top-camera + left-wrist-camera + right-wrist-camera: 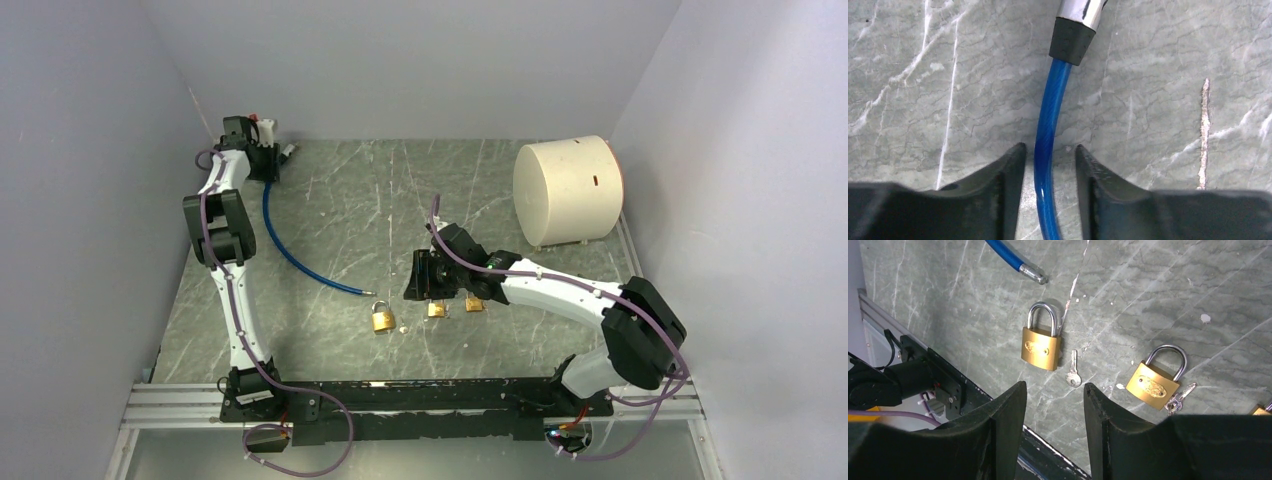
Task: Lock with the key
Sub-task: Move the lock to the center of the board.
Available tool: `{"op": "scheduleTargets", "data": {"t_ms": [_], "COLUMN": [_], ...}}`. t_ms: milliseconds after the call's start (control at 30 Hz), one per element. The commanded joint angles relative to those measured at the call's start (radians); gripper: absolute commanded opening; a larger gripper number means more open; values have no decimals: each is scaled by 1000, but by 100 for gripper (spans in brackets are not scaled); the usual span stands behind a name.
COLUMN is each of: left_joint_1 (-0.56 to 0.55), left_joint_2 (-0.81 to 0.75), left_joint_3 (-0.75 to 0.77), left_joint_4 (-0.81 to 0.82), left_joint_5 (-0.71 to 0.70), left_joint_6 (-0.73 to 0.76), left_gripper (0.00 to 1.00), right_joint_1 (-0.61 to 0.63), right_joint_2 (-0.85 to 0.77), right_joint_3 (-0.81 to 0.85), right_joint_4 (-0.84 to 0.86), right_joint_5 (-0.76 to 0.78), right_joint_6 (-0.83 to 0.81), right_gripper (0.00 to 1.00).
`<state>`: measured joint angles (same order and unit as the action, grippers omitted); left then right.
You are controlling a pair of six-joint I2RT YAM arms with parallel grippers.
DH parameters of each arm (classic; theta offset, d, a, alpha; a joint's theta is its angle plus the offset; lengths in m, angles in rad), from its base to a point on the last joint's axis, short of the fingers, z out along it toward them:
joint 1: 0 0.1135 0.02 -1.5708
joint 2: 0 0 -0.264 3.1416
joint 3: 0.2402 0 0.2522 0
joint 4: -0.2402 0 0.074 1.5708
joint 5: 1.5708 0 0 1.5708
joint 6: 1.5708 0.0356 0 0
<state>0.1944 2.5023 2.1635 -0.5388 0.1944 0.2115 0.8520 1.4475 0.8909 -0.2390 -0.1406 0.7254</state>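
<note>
A brass padlock (1041, 347) lies flat on the marble table with its shackle pointing away. A small silver key (1073, 375) lies loose just to its right. A second brass padlock (1154, 385) lies further right with a bunch of keys (1180, 397) beside it. My right gripper (1054, 387) hovers open above the table just beyond the loose key, with nothing between its fingers. At the far left corner my left gripper (1048, 150) straddles a blue cable (1050, 110). Its jaws stand open, with a gap on each side of the cable.
A third padlock (474, 303) lies right of the other two. The blue cable (300, 262) curves from the far left corner toward the padlocks and ends in a metal tip (1032, 273). A large white cylinder (567, 190) lies on its side at the back right. Grey walls enclose the table.
</note>
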Motion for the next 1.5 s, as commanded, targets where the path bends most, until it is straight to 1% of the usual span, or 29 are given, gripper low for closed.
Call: {"op": "scheduleTargets", "data": {"t_ms": [0,100,267,400,500,667,767,867,967,1133,1300,1367,1467], "left_joint_1": [4,5,11,36,64,94,97,95,83,56,47,36,6], "left_joint_2": [33,40,7,-26,-39,-79,-110,-152,-205,-300,-385,-414,-441], "left_joint_3": [-20,-10,-36,-56,-56,-128,-185,-288,-406,-603,-782,-840,-884], "left_joint_4": [-45,-68,-50,-61,-113,-178,-219,-233,-217,-156,-61,-23,-17], "left_joint_5": [15,-40,-155,-193,-193,-157,-99,-21,22,50,66,86,76], "left_joint_6": [-17,-42,-99,-181,-275,-396,-460,-539,-609,-735,-883,-909,-910], "left_gripper": [40,30,3,3,3,3,3,3,3,3,2,3,2], "right_joint_1": [-4,-4,-4,-4,-4,-2,-2,-2,-2,-1,0,-1,-1], "right_joint_2": [-8,-10,-11,-18,-26,-31,-22,-12,4,33,58,63,61], "right_joint_3": [35,33,31,22,14,7,8,13,29,49,60,62,60], "right_joint_4": [16,21,23,32,40,61,69,62,32,14,-8,-15,-25], "right_joint_5": [-10,-17,-35,-46,-51,-63,-71,-60,-38,-33,-9,4,23], "right_joint_6": [-11,-8,0,14,27,53,68,91,102,111,121,123,126], "right_gripper": [48,48,48,48,48,48,49,50,51,51,51,51,52]}}
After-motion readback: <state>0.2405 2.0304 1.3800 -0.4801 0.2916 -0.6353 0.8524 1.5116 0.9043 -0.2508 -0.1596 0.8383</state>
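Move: The left hand's open fingers already straddle the blue hose, its middle right at the hand point and perhaps 1 cm below. The hose's metal fitting lies some 6 cm farther ahead and 5 cm to the right; its bare tip is about 33 cm back and 32 cm right, with the nearest padlock 6 cm behind that tip and 2 cm farther right. From the right hand, the gripping spot is roughly 40 cm ahead, 40 cm left and 8 cm lower. The left fingers close from half open and pinch the blue hose just behind the black collar of its fitting, low over the table. Keeping that grip, the left hand swings about 5 cm left while starting to draw back, then sweeps some 16 cm back in all and about 11 cm right again, nearly level, turning counter-clockwise some 40 degrees as its left side tips down. ##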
